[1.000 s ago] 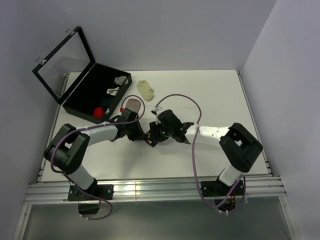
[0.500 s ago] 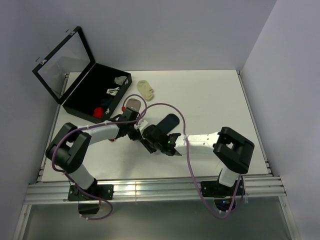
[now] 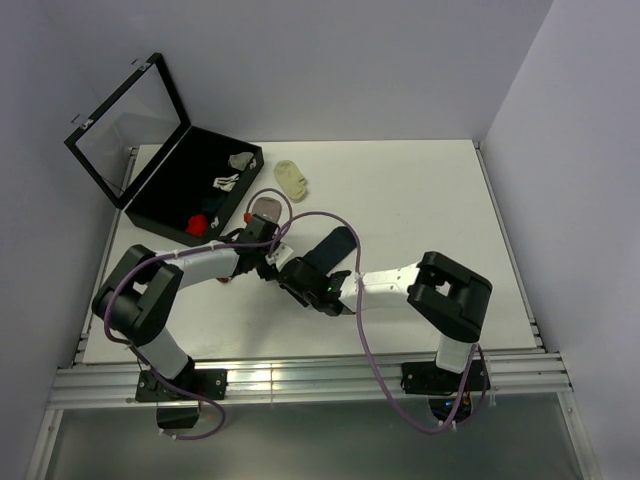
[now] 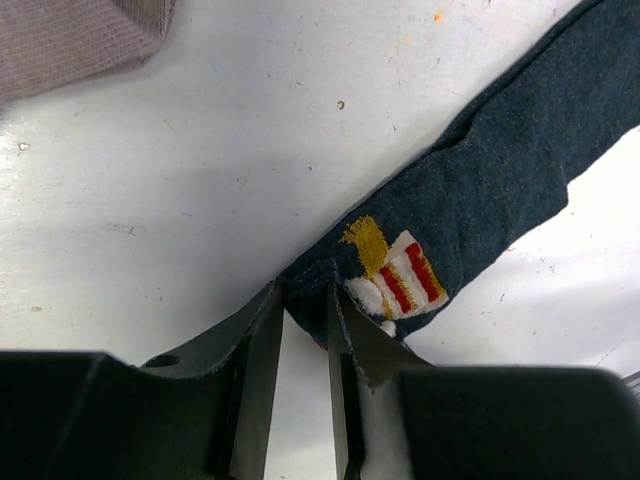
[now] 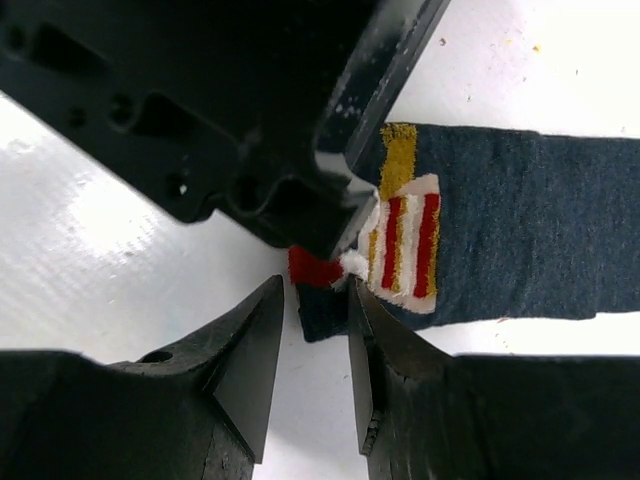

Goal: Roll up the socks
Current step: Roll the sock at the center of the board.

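Observation:
A navy sock (image 3: 332,246) with a red, white and yellow patch (image 4: 398,277) lies flat on the white table, running up to the right. My left gripper (image 4: 303,295) (image 3: 277,262) is shut on its near end, both fingertips pressing the folded cloth. My right gripper (image 5: 312,295) (image 3: 298,280) faces it from the other side and stands open around the sock's red-tipped corner (image 5: 318,268); one finger (image 5: 362,305) touches the cloth, the other stands just off it. A dusty-pink sock (image 3: 265,208) (image 4: 80,40) lies flat just beyond the left gripper.
An open black case (image 3: 168,206) stands at the back left with small white-grey items (image 3: 228,181) and something red (image 3: 200,222) inside. A small pale-yellow sock (image 3: 293,177) lies behind the pink one. The left gripper's body (image 5: 250,120) fills the top of the right wrist view.
My right gripper has turned and come down, uncovering the navy sock laid out flat, and its jaws have narrowed. The left gripper has hardly moved.

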You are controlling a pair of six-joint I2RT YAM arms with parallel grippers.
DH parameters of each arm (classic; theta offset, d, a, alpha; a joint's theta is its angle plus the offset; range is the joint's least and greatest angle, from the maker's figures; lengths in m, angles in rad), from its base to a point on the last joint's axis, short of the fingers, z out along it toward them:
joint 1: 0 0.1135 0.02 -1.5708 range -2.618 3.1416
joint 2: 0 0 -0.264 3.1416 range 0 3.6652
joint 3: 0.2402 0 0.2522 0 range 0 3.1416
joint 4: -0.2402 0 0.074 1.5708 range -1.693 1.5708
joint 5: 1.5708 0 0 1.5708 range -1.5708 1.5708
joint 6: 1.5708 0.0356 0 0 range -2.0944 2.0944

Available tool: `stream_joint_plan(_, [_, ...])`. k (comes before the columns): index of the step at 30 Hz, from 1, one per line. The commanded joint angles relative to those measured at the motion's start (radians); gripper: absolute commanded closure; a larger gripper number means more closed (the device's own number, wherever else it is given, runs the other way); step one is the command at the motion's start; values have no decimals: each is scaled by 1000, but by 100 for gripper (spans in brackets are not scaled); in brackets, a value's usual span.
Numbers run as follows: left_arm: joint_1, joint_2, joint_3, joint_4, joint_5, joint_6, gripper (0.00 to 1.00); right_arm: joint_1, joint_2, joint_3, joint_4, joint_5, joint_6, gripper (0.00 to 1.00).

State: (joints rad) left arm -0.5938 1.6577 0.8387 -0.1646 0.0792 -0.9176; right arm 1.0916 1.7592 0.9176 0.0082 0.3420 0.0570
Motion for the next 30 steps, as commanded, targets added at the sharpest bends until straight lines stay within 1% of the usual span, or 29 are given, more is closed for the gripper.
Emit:
stream_joint_plan(1, [-12,62,-24,-138,-75,54,70,4,42,23,-1,45,-10,61])
stream_joint_plan(6, [-12,63,-16,-145,-75,51,70,5,83,10,-25,49,-2,61])
stream_joint_plan(9, [-12,56,-6,-156,-73,48,70,10,95,-6,-28,52,1,68])
stream_joint_plan(12, [-12,33,7,-173,-75,33,67,13,94,-25,-22,14,12,83])
stream_joint_plan(13, [-12,24,10,-177,-75,29,65,13,92,-29,-20,-6,21,91])
stream_joint_plan(14, [-11,14,14,-184,-75,23,59,13,85,-37,-16,-21,26,95])
stream_joint_plan(15, [-11,2,17,-194,-75,10,57,13,79,-40,-11,-43,27,98])
stream_joint_plan(16, [-6,-24,19,-199,-114,3,55,11,63,-43,-11,-87,41,100])
stream_joint_plan(18, [5,-71,14,-208,-131,-21,48,-2,45,-55,16,-151,85,100])
stream_joint_plan(19, [11,-90,5,-210,-142,-30,43,-12,28,-68,42,-235,105,100])
stream_joint_plan(20, [18,-108,-3,-210,-147,-38,41,-25,20,-75,59,-285,127,100])
stream_joint_plan(22, [41,-163,-21,-202,-148,-67,36,-82,3,-94,102,-384,196,100])
stream_joint_plan(23, [49,-182,-38,-202,-150,-76,31,-100,0,-108,136,-461,211,100])
stream_joint_plan(24, [60,-214,-46,-200,-151,-92,29,-129,0,-112,147,-501,243,100])
stream_joint_plan(25, [61,-228,-52,-204,-153,-99,27,-145,-1,-117,162,-536,260,100])
stream_joint_plan(26, [65,-242,-65,-204,-156,-104,24,-160,-1,-132,199,-611,279,100])
stream_joint_plan(29, [63,-279,-87,-208,-151,-116,25,-232,9,-161,283,-727,368,100])
stream_joint_plan(30, [63,-292,-95,-204,-144,-118,25,-251,17,-170,309,-800,420,100])
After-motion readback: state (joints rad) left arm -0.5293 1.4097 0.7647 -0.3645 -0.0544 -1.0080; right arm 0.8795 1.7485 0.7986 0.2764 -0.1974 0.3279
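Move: Between the two hands, at their fingertips, lies the near end of the navy sock: about 2 cm to the right of the left hand and 1 cm back. From the right hand it is some 2 cm left and 1 cm ahead, just under both. The sock's far end lies about 12 cm ahead of the right hand and 11 cm to its right; the brown sock is centred roughly 9 cm ahead of the left hand and 6 cm to its left. Closing its half-open fingers, the right hand pinches the near end of the navy sock after easing barely 1 cm forward and down, then carries it about 2 cm left while the wrist rolls some 35 degrees, left side rising and fingertips swinging leftward. Meanwhile the left hand, at first still on the end, opens wide, lets go and withdraws about 6 cm left, rising 3 cm. ##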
